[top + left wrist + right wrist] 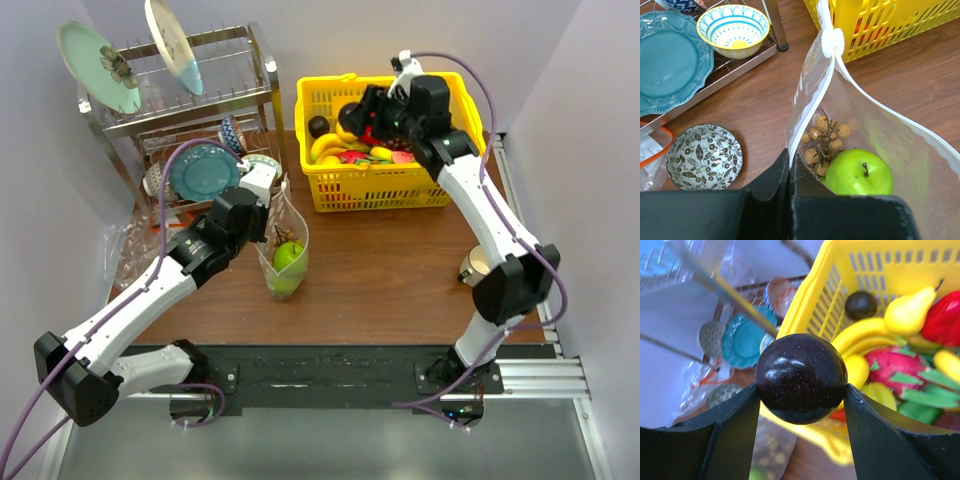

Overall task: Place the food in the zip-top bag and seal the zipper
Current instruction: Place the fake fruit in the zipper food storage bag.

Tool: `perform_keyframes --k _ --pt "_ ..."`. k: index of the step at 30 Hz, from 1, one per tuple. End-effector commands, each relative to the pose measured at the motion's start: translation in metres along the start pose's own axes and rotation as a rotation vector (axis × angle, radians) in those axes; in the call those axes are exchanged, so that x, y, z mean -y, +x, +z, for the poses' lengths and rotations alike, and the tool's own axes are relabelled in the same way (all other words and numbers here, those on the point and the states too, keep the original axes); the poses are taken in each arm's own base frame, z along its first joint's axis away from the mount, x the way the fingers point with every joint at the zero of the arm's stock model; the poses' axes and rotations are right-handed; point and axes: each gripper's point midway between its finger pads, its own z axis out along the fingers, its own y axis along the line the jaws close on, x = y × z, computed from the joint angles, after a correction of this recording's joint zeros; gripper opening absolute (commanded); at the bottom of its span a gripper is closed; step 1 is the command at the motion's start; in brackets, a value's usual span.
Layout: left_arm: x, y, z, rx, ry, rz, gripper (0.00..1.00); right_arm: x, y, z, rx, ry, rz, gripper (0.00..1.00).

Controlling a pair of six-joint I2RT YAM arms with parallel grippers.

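Note:
The zip-top bag (287, 235) stands open on the table left of centre, and my left gripper (268, 232) is shut on its rim. In the left wrist view the fingers (775, 175) pinch the white zipper (812, 107) strip. Inside the bag lie a green apple (860, 172) and a cluster of small tan balls (825, 140). My right gripper (358, 112) hovers over the yellow basket (380, 185). It is shut on a glossy dark round fruit (801, 377), held between both fingers (735, 430) above the basket's near-left corner.
In the basket (805, 305) lie bananas (860, 335), a yellow pear (907, 312), a pink dragon fruit (892, 365), a red piece and another dark ball (861, 305). A dish rack (180, 110) with plates stands at the back left. A patterned dish (704, 156) lies beside the bag. A cup (475, 265) sits right.

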Motion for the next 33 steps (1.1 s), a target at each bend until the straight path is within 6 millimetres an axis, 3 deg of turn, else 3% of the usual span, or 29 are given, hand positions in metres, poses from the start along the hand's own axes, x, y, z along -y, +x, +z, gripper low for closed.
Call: perform_keyframes --k 1,3,7,11,16,22,30,33 --pt "0.005 -0.032 -0.007 0.076 0.029 -0.039 0.00 -0.057 0.021 -0.036 -0.020 -0.184 -0.020 0.58" --pt "0.008 -0.032 -0.008 0.064 0.045 -0.039 0.00 -0.071 0.044 -0.046 -0.057 -0.216 -0.044 0.58" --pt "0.011 -0.037 -0.010 0.072 0.065 -0.050 0.00 -0.120 0.083 -0.077 -0.102 -0.324 -0.091 0.59" --pt "0.015 -0.038 -0.010 0.076 0.087 -0.056 0.00 -0.142 0.110 -0.104 -0.118 -0.406 -0.089 0.59" --pt "0.018 -0.035 -0.005 0.062 0.093 -0.056 0.00 -0.164 0.137 -0.125 -0.140 -0.475 -0.138 0.59" --pt "0.022 -0.041 -0.006 0.073 0.109 -0.067 0.00 -0.170 0.167 -0.126 -0.212 -0.498 -0.197 0.59" --pt "0.026 -0.049 -0.009 0.080 0.131 -0.092 0.00 -0.171 0.168 -0.108 -0.219 -0.465 -0.213 0.60" --pt "0.026 -0.050 -0.011 0.079 0.133 -0.092 0.00 -0.158 0.169 -0.094 -0.220 -0.378 -0.215 0.69"
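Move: The right hand holds the dark round fruit high near the basket's front edge; the open mouth of the zipper bag lies some 22 cm back, 13 cm left and 11 cm lower. The green apple inside is about 25 cm back, 12 left and 19 down, the yellow basket's middle 13 ahead, 9 right and 22 below. From the left hand, the mouth is about 3 cm ahead, 5 to the right, at its height; the apple sits level with it fore and aft, 6 right and 8 lower. Still pinching the dark round fruit between both fingers, the right hand sweeps back some 24 cm and about 12 cm left, away from the basket to the bag's mouth, sinking 7 or 8 cm in all and turning about 30 degrees counter-clockwise; the backward travel dies out while it keeps lowering. The left hand keeps its shut grip on the bag's edge and eases 2 to 3 cm right, rising slightly. ##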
